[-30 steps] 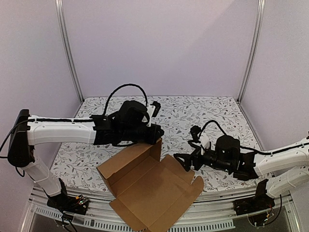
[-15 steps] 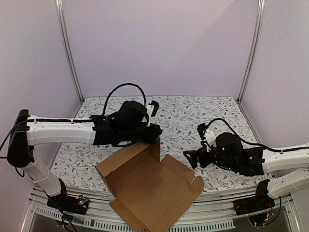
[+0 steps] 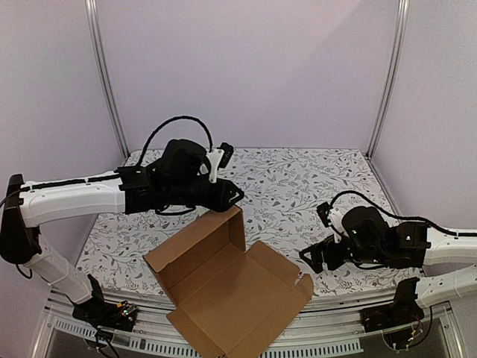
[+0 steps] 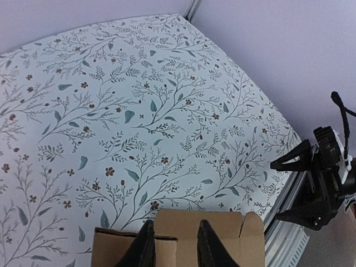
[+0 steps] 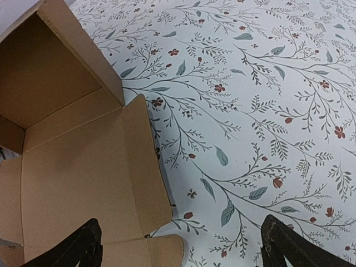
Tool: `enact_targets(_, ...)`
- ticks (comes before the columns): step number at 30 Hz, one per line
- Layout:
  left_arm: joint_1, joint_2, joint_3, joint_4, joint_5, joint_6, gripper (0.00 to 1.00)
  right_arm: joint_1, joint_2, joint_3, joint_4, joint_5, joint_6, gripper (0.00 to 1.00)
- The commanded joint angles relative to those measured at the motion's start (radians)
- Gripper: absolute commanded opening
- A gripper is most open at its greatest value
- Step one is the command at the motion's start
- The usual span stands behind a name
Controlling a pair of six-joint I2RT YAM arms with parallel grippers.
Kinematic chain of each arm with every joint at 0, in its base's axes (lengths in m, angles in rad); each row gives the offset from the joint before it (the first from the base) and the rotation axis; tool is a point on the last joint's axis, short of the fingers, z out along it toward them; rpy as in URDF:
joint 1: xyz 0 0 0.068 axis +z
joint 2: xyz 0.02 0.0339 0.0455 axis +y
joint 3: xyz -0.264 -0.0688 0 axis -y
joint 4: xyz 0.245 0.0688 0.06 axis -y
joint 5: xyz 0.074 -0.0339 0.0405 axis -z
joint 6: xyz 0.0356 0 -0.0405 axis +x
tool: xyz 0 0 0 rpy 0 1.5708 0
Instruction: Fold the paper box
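Observation:
The paper box (image 3: 223, 287) is a plain brown cardboard sheet, partly folded, lying at the table's near edge. Its back wall and left wall stand up, and its right flap (image 5: 139, 167) lies flat. My left gripper (image 3: 237, 195) hovers just over the back wall's top right corner. In the left wrist view its fingers (image 4: 146, 247) stand slightly apart, open, with the paper box (image 4: 222, 233) below them and nothing pinched. My right gripper (image 3: 311, 259) is wide open, low over the cloth just right of the flap. The right wrist view shows the table and much of the box around the right gripper (image 5: 183, 250).
A floral cloth (image 3: 298, 179) covers the table. Lilac walls and metal posts (image 3: 104, 82) close in the back and sides. The box's front part hangs over the near rail (image 3: 335, 344). From the left wrist view the right gripper (image 4: 293, 186) shows at the table's edge.
My left gripper has lifted back to the left and its jaws have parted from shut. The right arm has drawn back to the right, away from the box's flap.

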State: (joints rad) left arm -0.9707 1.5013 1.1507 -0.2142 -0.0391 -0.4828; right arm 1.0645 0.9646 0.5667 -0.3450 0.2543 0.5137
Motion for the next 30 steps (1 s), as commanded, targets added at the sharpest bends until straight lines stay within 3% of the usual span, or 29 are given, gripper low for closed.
enact_targets(1,0.03,-0.103,0.025,-0.05,0.055,0.013,0.29,-0.003,-0.061,0.006,-0.145,-0.136,0.102,0.96)
enact_targets(8,0.036,-0.241,-0.05,-0.13,0.044,0.015,0.45,0.002,-0.059,-0.036,-0.182,-0.275,0.275,0.82)
enact_targets(13,0.048,-0.326,-0.138,-0.163,0.042,-0.001,0.53,0.048,-0.041,-0.103,-0.069,-0.33,0.436,0.76)
enact_targets(22,0.059,-0.408,-0.247,-0.172,0.046,-0.029,0.65,0.238,0.039,-0.134,0.017,-0.185,0.704,0.74)
enact_targets(30,0.06,-0.435,-0.29,-0.169,0.056,-0.04,0.75,0.337,0.051,-0.198,0.091,-0.046,0.919,0.7)
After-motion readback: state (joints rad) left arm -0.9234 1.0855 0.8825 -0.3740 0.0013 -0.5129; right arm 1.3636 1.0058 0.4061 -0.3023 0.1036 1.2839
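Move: Just below the left hand is the far end of the box's tall wall, 4 cm back, 2 cm left and 5 cm down; the wall's middle is about 9 cm back, 10 cm left, 9 cm below. The corner tab lies roughly 6 cm back, 2 cm left and 10 cm below the right hand; at that depth too, the side flap is some 1 cm ahead and 9 cm left. Left hand opens, arcs 9 cm left above the wall; right swings 11 cm back, down towards the tab, partly closing. ##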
